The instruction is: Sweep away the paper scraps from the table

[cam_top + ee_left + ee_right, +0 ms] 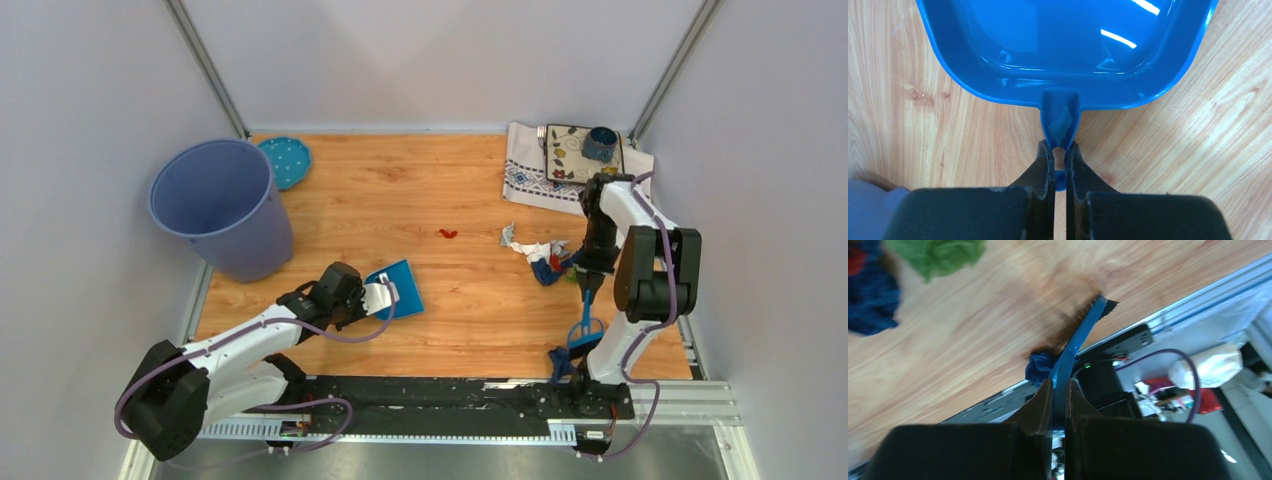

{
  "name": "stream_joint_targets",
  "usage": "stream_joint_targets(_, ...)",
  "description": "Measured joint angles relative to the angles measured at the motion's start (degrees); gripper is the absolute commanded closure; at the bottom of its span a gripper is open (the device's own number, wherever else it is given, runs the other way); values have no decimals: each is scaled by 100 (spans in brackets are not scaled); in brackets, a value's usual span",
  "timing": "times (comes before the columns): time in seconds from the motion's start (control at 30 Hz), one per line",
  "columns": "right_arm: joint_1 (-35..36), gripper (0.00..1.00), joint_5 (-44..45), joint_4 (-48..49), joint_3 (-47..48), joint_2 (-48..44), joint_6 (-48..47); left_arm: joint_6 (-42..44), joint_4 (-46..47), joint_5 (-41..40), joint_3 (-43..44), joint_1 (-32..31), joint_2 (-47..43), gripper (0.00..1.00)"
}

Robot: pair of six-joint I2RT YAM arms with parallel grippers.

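On the table [470, 190] a red scrap [448, 233] lies alone, left of a pile of paper scraps [538, 258] in white, dark blue, red and green. My left gripper [375, 298] is shut on the handle [1060, 120] of a blue dustpan [399, 287], which is held up above the wood. The right gripper [588, 272] is shut on a blue brush [585, 335], whose head points toward the near edge. In the right wrist view, green [938, 255] and dark blue [868, 300] scraps lie beyond the brush [1078, 335], and a blue scrap [1040, 367] sits beside it.
A tall blue-purple bucket [220, 205] stands at the far left with a teal dotted plate [287, 160] behind it. A patterned white cloth [528, 180] at the back right carries a decorated tile and a blue cup [600, 143]. A black rail [450, 395] runs along the near edge.
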Motion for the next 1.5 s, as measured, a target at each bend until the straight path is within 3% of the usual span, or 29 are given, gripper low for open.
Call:
stream_joint_targets(0.13,87,100,-682,-227,654,0,472,0,-2,9,0,0,0,100)
stream_joint_targets(0.37,1244,100,-2057,275,1471,-129,1502,7,2,20,-4,0,0,100)
stream_joint_targets(0.47,1648,100,-1912,166,2579,160,1506,15,13,28,-22,0,-28,100)
stream_joint_targets(0.57,1871,100,-1381,772,3637,245,1272,17,11,55,-33,0,-55,100)
stream_joint_targets(0.63,1941,100,-1147,990,3429,-177,1244,22,4,87,-39,0,-70,100)
stream_joint_targets(0.77,1945,100,-1294,905,1773,-1453,1202,24,2,107,-42,0,-76,100)
stream_joint_targets(0.9,1915,100,-1434,619,785,-2044,1172,24,0,120,-44,0,-85,100)
stream_joint_targets(1.17,1565,100,-946,660,-192,-3206,981,22,-7,214,-76,0,-149,100)
stream_joint_targets(1.3,1537,100,-273,573,-476,-3268,868,24,-4,273,-81,0,-160,100)
stream_joint_targets(1.5,1281,100,-44,588,-476,-3276,540,24,11,350,-90,0,-164,100)
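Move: The blue scrap I am sweeping with the brush in my right hand lies about 10 cm back of that hand, 4 cm to its left and 8 cm below, by the brush head. The main pile is ahead: its green scrap some 10 cm straight ahead of my right hand, its navy scrap about 11 cm ahead and 7 cm left. From my left hand the blue scrap is about 48 cm right and 9 cm back. With the brush still gripped, my right hand flicks forward and left, rising as it goes, roughly 17 cm out, 15 cm left and 12 cm up, fingers swinging some 45 degrees forward. Then I draw it back and later right towards where it began, ending about 5 cm left and 7 cm higher, the brush now hanging nearly straight down. My left hand keeps its hold on the dustpan. ##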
